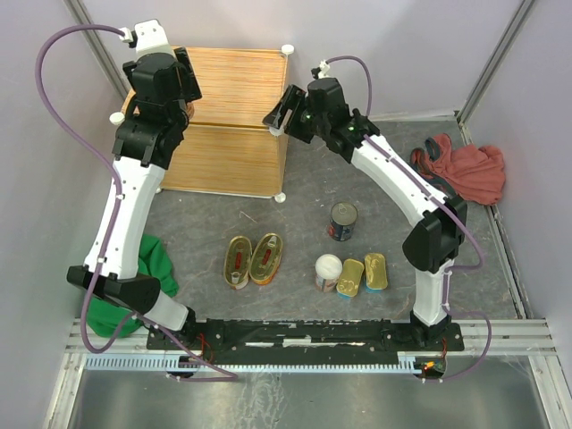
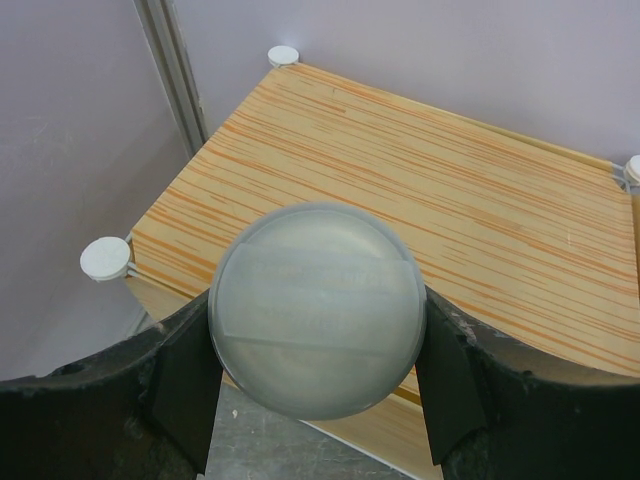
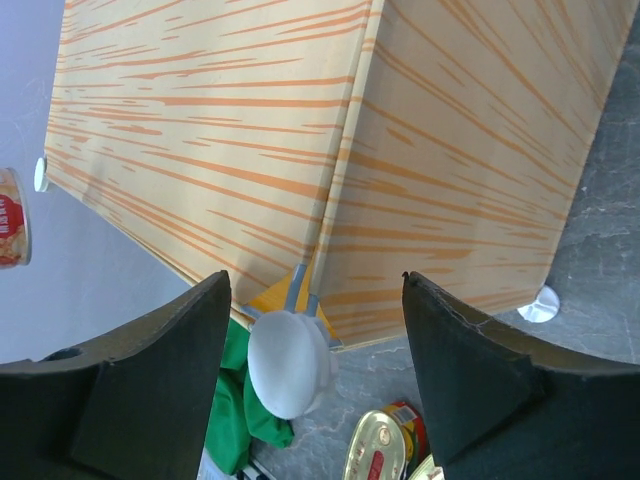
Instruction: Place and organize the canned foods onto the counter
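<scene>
My left gripper [image 2: 318,305] is shut on a tall can [image 2: 318,310], whose white lid faces the left wrist camera. It hangs over the front left corner of the counter [image 2: 450,170], a light-wood box [image 1: 234,89]. My right gripper [image 3: 315,280] stands open with nothing in it, beside the counter's front right corner [image 1: 282,112], with a white knob [image 3: 290,362] showing between its fingers. On the table lie two oval tins [image 1: 237,261] [image 1: 266,258], a dark round tin [image 1: 343,221], a white-lidded can [image 1: 328,273] and two rectangular tins [image 1: 350,278] [image 1: 375,271].
A green cloth [image 1: 156,264] lies by the left arm's base. A red cloth [image 1: 465,170] lies at the right by the wall. White ball knobs [image 2: 105,258] stick out at the counter's corners. Walls close in the cell behind and at both sides.
</scene>
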Action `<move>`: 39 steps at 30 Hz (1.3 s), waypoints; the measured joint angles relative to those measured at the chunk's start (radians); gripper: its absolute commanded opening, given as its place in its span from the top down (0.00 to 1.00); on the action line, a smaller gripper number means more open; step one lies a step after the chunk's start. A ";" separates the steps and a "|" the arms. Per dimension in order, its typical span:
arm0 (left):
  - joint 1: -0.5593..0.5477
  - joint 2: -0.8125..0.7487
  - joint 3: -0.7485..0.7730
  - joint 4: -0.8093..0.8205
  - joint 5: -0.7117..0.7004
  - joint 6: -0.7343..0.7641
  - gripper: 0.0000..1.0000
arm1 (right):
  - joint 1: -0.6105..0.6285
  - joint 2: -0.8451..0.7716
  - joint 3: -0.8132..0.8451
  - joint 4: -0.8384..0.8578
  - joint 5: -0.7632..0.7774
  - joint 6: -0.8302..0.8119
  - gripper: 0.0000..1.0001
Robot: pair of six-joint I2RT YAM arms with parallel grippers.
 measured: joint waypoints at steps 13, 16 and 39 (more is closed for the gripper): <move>0.021 0.017 0.002 0.000 0.004 0.000 0.97 | -0.002 0.025 0.006 0.033 -0.053 0.060 0.46; 0.024 0.017 0.002 0.001 0.003 0.000 0.97 | -0.006 0.025 0.007 0.035 -0.054 0.068 0.56; 0.027 0.017 0.002 0.022 -0.013 0.001 0.97 | -0.026 0.018 0.016 0.020 -0.041 0.130 0.99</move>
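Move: The right hand is at the wooden box's near right top corner. The panel edge lies about 1 cm ahead, 1 cm left and 1 cm below; the corner's white knob is about 3 cm back, straight in line and 2 cm below. The dark can stands some 18 cm back, 15 cm right and 28 cm below. From the left hand, already holding a can, that edge is about 2 cm ahead, 22 cm right and 14 cm below. Right hand sways about 1 cm left, then right, shutting its open fingers on the box's corner panel edge. ##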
